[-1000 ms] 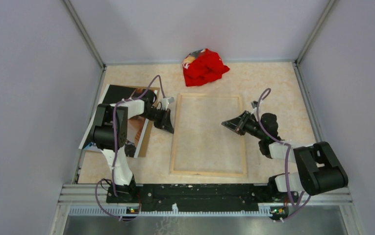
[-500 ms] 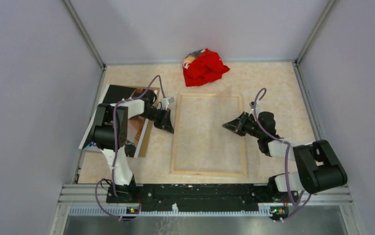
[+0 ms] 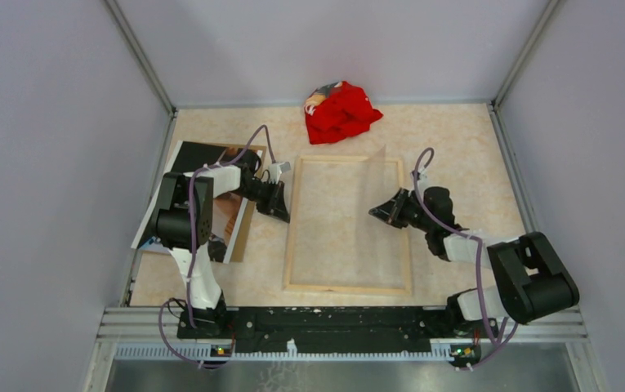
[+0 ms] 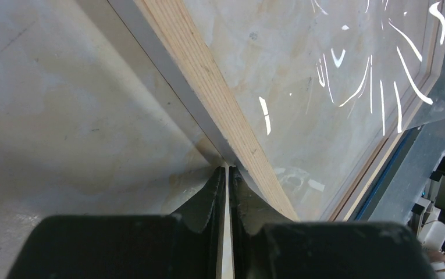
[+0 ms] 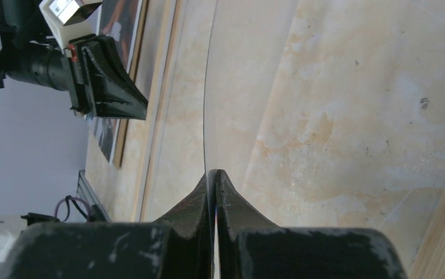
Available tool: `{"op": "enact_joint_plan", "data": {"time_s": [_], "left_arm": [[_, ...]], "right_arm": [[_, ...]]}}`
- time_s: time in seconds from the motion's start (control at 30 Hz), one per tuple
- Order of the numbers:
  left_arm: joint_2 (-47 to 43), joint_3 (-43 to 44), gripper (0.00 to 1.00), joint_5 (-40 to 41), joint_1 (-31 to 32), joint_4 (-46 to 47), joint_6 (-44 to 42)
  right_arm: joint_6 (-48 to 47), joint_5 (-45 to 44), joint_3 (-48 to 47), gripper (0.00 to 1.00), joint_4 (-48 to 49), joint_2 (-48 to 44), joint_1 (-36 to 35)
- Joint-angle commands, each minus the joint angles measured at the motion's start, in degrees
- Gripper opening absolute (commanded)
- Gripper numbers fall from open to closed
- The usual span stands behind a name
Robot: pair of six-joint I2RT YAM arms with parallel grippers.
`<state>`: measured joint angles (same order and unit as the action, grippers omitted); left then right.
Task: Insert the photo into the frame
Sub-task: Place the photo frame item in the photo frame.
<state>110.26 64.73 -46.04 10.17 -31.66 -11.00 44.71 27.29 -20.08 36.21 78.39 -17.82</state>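
The frame (image 3: pixel 291 245) lies face down mid-table, pale wood back up. My left gripper (image 3: pixel 284 217) is shut, its tips against the outer edge of the frame's left rail (image 4: pixel 208 87); the tips (image 4: pixel 227 170) hold nothing that I can see. My right gripper (image 3: pixel 377 211) is shut on the right edge of the clear pane (image 3: pixel 350 220) and holds that edge lifted off the frame. In the right wrist view the pane (image 5: pixel 243 87) runs edge-on from my fingertips (image 5: pixel 212 172). The photo (image 3: pixel 190 159) lies at the left under my left arm.
A brown backing board (image 3: pixel 243 224) lies under the photo beside the frame's left rail. A crumpled red cloth (image 3: pixel 340 112) sits at the back, just beyond the frame's top rail. Enclosure walls stand close on the left, right and back.
My right gripper has moved down slightly and lowered the pane's right edge. My left gripper has not moved.
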Motion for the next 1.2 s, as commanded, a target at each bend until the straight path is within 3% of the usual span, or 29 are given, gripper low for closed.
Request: {"op": "enact_joint_plan", "data": {"time_s": [0.0, 0.17, 0.3, 0.7, 1.17], "left_arm": [[1.50, 1.18, 0.13, -0.81, 0.90, 0.81, -1.18], [1.21, 1.32, 0.13, -0.90, 0.90, 0.77, -1.21], [0.93, 1.21, 0.12, -0.82, 0.90, 0.55, -1.44], [0.90, 0.49, 0.12, -1.13, 0.90, 0.86, -1.70], [0.75, 0.12, 0.12, -1.15, 0.90, 1.01, -2.01]], "right_arm": [[-4.43, -1.53, -1.66, 0.00, -3.14, -1.13, -1.85], [-6.99, -3.50, -2.06, 0.00, -7.37, -1.21, -2.10], [-9.33, -6.49, -4.46, 0.27, -15.83, -2.41, -2.25], [-14.02, -11.56, -13.21, 0.61, -32.63, -2.48, -2.28], [-17.08, -15.05, -15.71, 0.63, -38.85, -3.64, -0.47]]}}
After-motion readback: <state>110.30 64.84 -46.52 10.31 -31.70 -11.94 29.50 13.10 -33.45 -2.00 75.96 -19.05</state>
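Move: The right hand pinches the clear sheet by its raised right part, over the frame. The frame's right bar is about 8 cm to this hand's right and 3 cm nearer the base; the frame's middle is 5 cm left and 3 cm back, its left bar some 19 cm left and 2 cm back, all about 7 cm below. From the left hand, the right bar is roughly 27 cm right and 2 cm back, about 1 cm lower. The right hand carries the pinched sheet edge down about 3.5 cm and a little to the right towards the frame's right bar, then spreads its shut fingers to nearly two thirds open and lets go of the sheet. It eases up a centimetre, keeps drifting right to about 4 cm in all and sinks again, the fingers tipping some 25 degrees more steeply down, while the left hand stays put with its fingertips at the left bar. ##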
